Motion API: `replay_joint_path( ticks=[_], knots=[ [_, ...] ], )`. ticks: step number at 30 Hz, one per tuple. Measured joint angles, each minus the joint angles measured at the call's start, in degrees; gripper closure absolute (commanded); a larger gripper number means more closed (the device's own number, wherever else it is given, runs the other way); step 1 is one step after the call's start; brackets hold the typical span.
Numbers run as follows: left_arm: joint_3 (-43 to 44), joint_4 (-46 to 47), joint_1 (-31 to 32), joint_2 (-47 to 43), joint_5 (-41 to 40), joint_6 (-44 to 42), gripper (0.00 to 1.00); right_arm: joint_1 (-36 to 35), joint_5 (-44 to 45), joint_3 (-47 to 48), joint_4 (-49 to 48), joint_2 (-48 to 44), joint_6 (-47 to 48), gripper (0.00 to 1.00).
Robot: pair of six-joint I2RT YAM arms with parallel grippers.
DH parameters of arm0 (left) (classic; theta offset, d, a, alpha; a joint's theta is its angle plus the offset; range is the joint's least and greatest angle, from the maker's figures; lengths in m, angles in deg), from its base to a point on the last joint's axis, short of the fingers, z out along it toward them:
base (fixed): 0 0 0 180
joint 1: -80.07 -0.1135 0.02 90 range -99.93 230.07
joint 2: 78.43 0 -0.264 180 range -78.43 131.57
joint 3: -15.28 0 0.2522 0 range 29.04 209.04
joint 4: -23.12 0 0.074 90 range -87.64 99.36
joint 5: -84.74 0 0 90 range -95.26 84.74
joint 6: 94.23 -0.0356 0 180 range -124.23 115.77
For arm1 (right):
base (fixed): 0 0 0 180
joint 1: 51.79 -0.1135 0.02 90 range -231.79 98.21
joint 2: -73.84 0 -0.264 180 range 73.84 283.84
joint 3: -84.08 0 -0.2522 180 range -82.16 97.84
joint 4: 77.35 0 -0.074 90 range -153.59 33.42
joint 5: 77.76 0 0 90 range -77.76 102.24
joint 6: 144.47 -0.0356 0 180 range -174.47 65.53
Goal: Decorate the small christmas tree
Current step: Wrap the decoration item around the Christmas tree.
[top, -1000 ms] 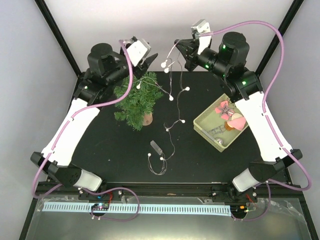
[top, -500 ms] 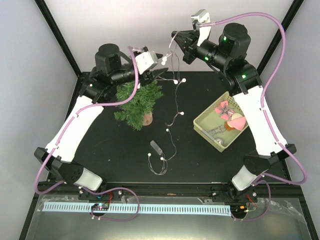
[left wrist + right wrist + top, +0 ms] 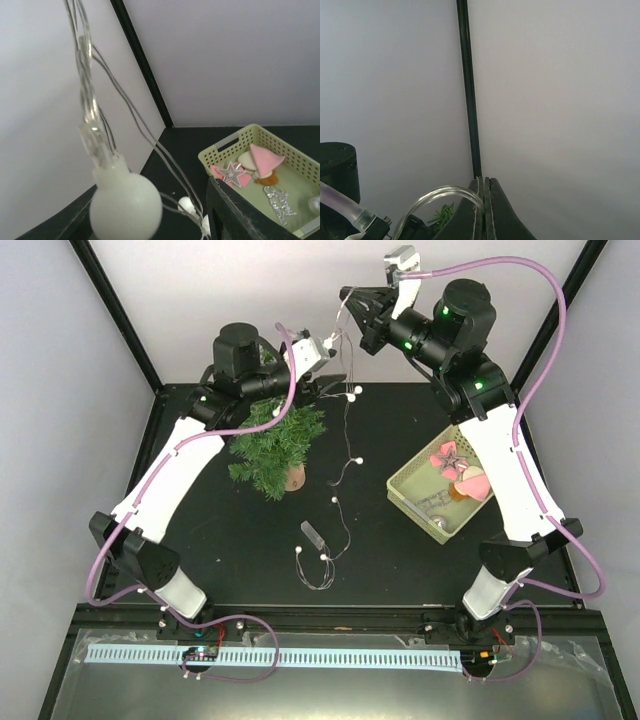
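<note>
The small christmas tree (image 3: 273,443) leans on its wood stump (image 3: 294,478) at the table's back left; a sprig of it (image 3: 441,215) shows in the right wrist view. A light string (image 3: 349,430) with white bulbs hangs from my right gripper (image 3: 349,302), held high at the back and shut on its clear wire (image 3: 440,195). Its lower end and battery pack (image 3: 313,535) lie on the table. My left gripper (image 3: 328,367) is open just right of the treetop. String strands and one big bulb (image 3: 125,205) hang between its fingers (image 3: 240,215).
A pale green basket (image 3: 401,491) stands at the right, also seen as the basket (image 3: 227,145) in the left wrist view, holding a pink star ornament (image 3: 446,455) and other decorations. Black frame posts (image 3: 115,310) and white walls close in the back.
My right gripper rose and pulled the string higher, so less of it lies on the table. My left gripper swung right from over the treetop to the hanging strands.
</note>
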State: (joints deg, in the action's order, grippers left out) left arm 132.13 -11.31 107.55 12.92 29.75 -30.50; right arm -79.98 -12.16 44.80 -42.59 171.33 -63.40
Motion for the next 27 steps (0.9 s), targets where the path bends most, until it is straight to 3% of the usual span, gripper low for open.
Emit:
replay_joint_path(
  ticks=[7, 14, 27],
  knots=[
    [1.05, 3.69, 0.00, 1.25, 2.99, 4.52, 0.68, -0.02, -0.07, 0.00, -1.55, 0.07, -1.33, 0.99],
    [2.82, 5.51, -0.04, 3.39, 3.30, 6.97, 0.98, 0.00, -0.26, 0.00, -1.81, 0.07, -1.92, 0.99],
    [2.84, 5.81, -0.61, 3.23, -6.21, 4.02, 0.98, 0.13, -0.48, -2.38, -1.33, -0.15, -1.92, 0.99]
  ],
)
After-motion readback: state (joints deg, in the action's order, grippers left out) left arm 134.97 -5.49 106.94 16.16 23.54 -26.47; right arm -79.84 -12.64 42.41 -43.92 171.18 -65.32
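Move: The hanging strands of the light string pass by the left fingertips, about 1 cm ahead, 1 cm to the right and 2 cm up. The tree's middle is roughly 10 cm to the left, 2 cm back and 28 cm below; the basket is some 26 cm right, about level and 40 cm below. From the right hand, still pinching the string, those strands are about 11 cm straight below. The left hand rises slightly and shuts on the light string's strands, then carries them about 2.5 cm forward. ##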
